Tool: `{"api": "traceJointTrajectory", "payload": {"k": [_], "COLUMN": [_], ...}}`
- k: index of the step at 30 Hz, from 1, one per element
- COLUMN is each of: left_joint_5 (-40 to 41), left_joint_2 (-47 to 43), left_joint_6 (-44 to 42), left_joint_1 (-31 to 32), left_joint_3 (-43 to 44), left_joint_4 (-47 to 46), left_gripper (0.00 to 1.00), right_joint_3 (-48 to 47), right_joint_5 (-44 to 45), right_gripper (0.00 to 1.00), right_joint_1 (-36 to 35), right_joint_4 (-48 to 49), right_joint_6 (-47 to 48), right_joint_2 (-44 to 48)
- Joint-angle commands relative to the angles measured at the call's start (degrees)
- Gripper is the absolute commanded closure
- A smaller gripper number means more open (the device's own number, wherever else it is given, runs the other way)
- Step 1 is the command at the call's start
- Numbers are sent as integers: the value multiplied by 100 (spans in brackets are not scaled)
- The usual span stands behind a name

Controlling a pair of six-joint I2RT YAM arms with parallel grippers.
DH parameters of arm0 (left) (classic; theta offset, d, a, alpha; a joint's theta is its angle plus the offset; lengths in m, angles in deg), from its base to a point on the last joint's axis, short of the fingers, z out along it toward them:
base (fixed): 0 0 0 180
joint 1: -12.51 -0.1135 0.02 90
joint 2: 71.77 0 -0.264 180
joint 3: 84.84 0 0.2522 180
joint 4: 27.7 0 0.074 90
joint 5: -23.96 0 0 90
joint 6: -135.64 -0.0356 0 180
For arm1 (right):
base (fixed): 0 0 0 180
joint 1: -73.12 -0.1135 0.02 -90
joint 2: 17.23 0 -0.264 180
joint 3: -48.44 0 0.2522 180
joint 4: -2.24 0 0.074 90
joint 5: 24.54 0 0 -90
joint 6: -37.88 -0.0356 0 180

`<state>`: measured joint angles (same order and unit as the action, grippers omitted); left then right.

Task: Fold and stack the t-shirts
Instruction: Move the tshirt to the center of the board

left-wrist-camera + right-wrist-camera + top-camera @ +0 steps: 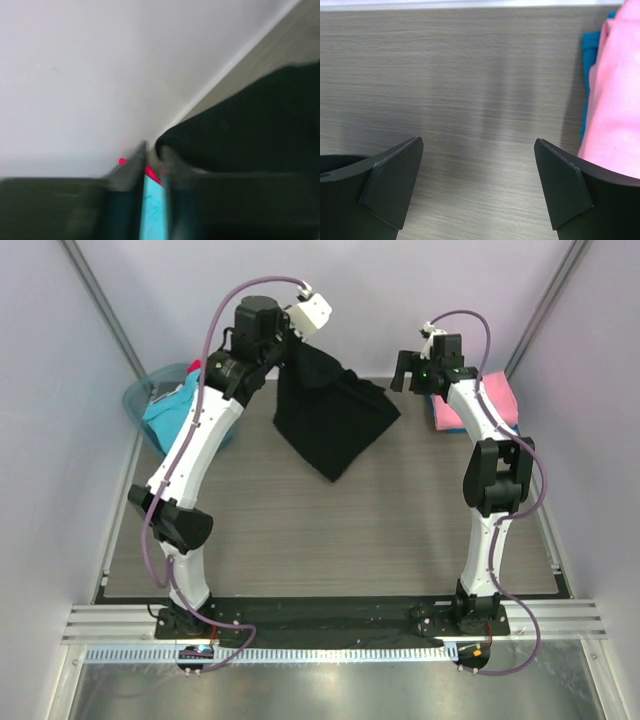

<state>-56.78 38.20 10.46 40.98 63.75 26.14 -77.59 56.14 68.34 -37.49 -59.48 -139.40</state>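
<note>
A large black t-shirt (330, 415) hangs like a tent at the back middle of the table. Its top corner is pinched in my left gripper (288, 340), which is raised and shut on it, and its lower part rests on the table. The blurred left wrist view shows the black t-shirt (250, 130) bunched at my left gripper (152, 150). My right gripper (410, 370) hovers open to the right of the shirt, nothing between its fingers (395, 185). A folded pink t-shirt (495, 395) lies on a blue one (590, 50) at the back right.
A translucent teal tub (140, 400) stands at the back left. It holds a turquoise t-shirt (170, 415) and a red one (195, 366). Walls close in the table on three sides. Bare wood-grain table (470, 75) lies under the right gripper.
</note>
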Motion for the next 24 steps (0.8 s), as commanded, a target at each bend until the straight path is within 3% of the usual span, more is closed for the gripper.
{"api": "traceJointTrajectory", "payload": {"k": [1, 3, 5, 7, 10, 18, 24], "left_joint_5": [-117, -48, -29, -248, -530, -706, -618], "left_joint_2": [-222, -213, -161, 102, 750, 1983, 2476], "left_joint_6": [89, 317, 799, 1108, 1592, 1610, 1400], "left_joint_1": [10, 1, -60, -314, -692, -1194, -1590], "left_joint_3": [-911, -1796, -2283, -2653, -2506, -1337, -1063], "left_joint_4": [-396, -255, -211, -80, 228, 325, 255], "left_gripper": [69, 46, 42, 42, 42, 42, 42], "right_joint_3": [178, 319, 451, 521, 618, 741, 803], "right_joint_5": [62, 1, -17, -61, -96, -307, -421], "right_gripper": [0, 0, 0, 0, 0, 0, 0], "right_joint_1": [126, 161, 161, 170, 179, 170, 179], "right_joint_4": [163, 154, 154, 154, 154, 163, 181], "right_joint_6": [147, 164, 182, 252, 278, 235, 226], "right_joint_2": [395, 457, 492, 519, 545, 475, 413]}}
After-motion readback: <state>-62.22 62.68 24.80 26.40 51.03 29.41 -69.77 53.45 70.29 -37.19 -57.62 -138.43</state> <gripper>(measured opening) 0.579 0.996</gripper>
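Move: From my left hand, which still pinches the black t-shirt high up, the board's centre is about 11 cm back, 8 cm to the right and 42 cm below. The shirt slants down from my fingers, its middle level with them fore and aft, 8 cm right and 28 cm lower. The bin lies 30 cm left of them and 3 cm ahead, 36 cm down. From my right hand the shirt's middle is some 16 cm left, 7 cm back and a little lower. I spring my left fingers to over half open at once and let go of the black t-shirt up in the air, then sink that hand some 34 cm, nearly straight down at first and then veering left and a little forward towards the bin as the fingers tip about 40 degrees downward. My wide-open right hand eases down about 5 cm and slightly back, holding nothing. ##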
